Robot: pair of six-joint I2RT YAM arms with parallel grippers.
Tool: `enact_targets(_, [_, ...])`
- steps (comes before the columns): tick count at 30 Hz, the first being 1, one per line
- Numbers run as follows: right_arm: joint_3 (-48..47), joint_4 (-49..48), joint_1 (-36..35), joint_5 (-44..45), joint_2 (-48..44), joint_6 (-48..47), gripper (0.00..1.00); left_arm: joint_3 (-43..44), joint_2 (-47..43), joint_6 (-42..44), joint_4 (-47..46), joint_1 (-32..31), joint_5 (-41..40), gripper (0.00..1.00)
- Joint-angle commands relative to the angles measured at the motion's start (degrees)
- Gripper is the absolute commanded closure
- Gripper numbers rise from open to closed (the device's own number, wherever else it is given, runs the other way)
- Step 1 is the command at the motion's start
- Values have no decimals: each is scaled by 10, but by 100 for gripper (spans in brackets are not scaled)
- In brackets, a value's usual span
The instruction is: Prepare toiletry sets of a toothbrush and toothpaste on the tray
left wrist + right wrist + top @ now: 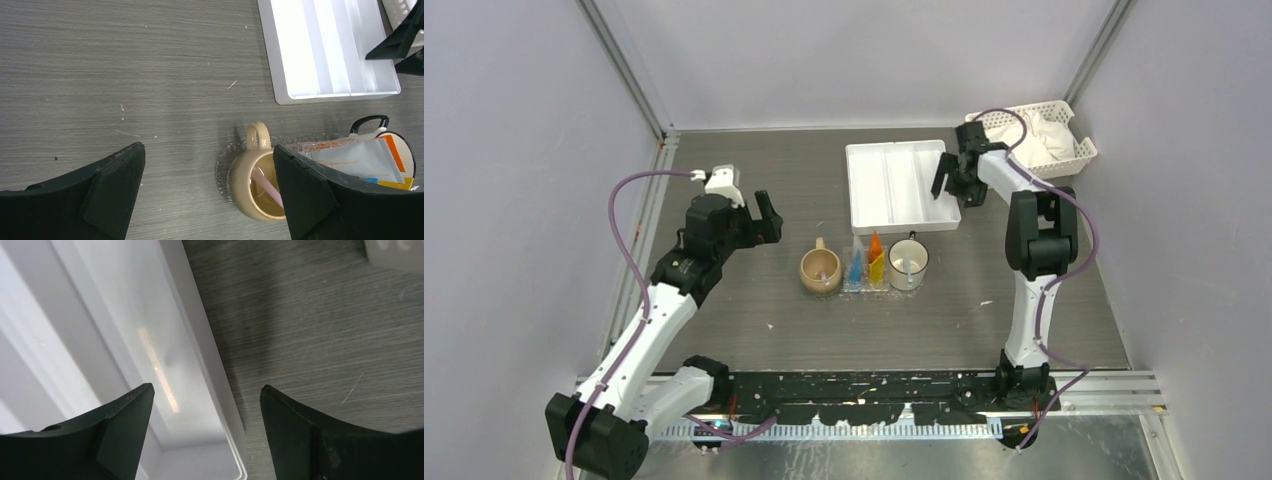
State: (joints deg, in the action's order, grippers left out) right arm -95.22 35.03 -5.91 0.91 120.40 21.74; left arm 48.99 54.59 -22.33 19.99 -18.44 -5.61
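Observation:
The small clear tray (864, 289) lies mid-table, its textured rim (223, 162) showing by a beige mug (821, 271). A pink toothbrush (267, 187) leans inside that mug (250, 185). Blue (856, 266) and orange (876, 252) toothpaste tubes stand on the tray between the beige mug and a white mug (908, 265). My left gripper (767, 218) hovers open left of the mugs, nothing between its jaws (208, 146). My right gripper (951, 185) is open over the near right corner of the white compartmented tray (894, 185), its jaws (206, 387) straddling that tray's right wall (200, 340).
A white slotted basket (1044, 140) holding white cloth stands at the back right, just behind the right arm. The white compartmented tray (320, 50) lies behind the mugs. Grey walls enclose the table on three sides.

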Motion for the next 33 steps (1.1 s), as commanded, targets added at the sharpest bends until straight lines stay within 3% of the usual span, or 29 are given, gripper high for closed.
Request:
enact_targets(1, [-37,67,-30,92,16,-36,19,-10,-19,-3,-37,13,21,0])
enact_targets(4, [-31,77,-44,123,21,-36,37,-18,-29,-2,-36,18,25,0])
enact_targets(8, [-9,59,-60,130,15,-32,77,-22,-41,2,-27,25,27,0])
enact_targets(12, [-27,48,-88,131,27,-42,91,-28,-51,4,-23,33,34,0])
enact_targets(23, [-136,82,-160,131,91,-62,96,-26,-57,4,-18,41,46,0])
enact_targets(33, [-106,63,-164,136,77,-101,96,-34,-49,1,-28,42,53,0])
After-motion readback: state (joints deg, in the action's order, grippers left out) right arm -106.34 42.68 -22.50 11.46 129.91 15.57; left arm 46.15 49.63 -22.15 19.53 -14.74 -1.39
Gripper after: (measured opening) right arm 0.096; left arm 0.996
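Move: The open right hand is over the empty tray's right wall; the spot it will grip is some 3 cm back, 1 cm left and 4 cm below. The tray's middle is about 12 cm left and 2 cm ahead. The white mug stands about 18 cm back and 12 cm left, the basket 12 cm ahead and 19 cm right. From the left hand the tray lies about 20 cm ahead, 28 cm right and 21 cm below. Right hand sinks and draws back 3 cm, pinches the tray's right wall, drags it left about 10 cm. ##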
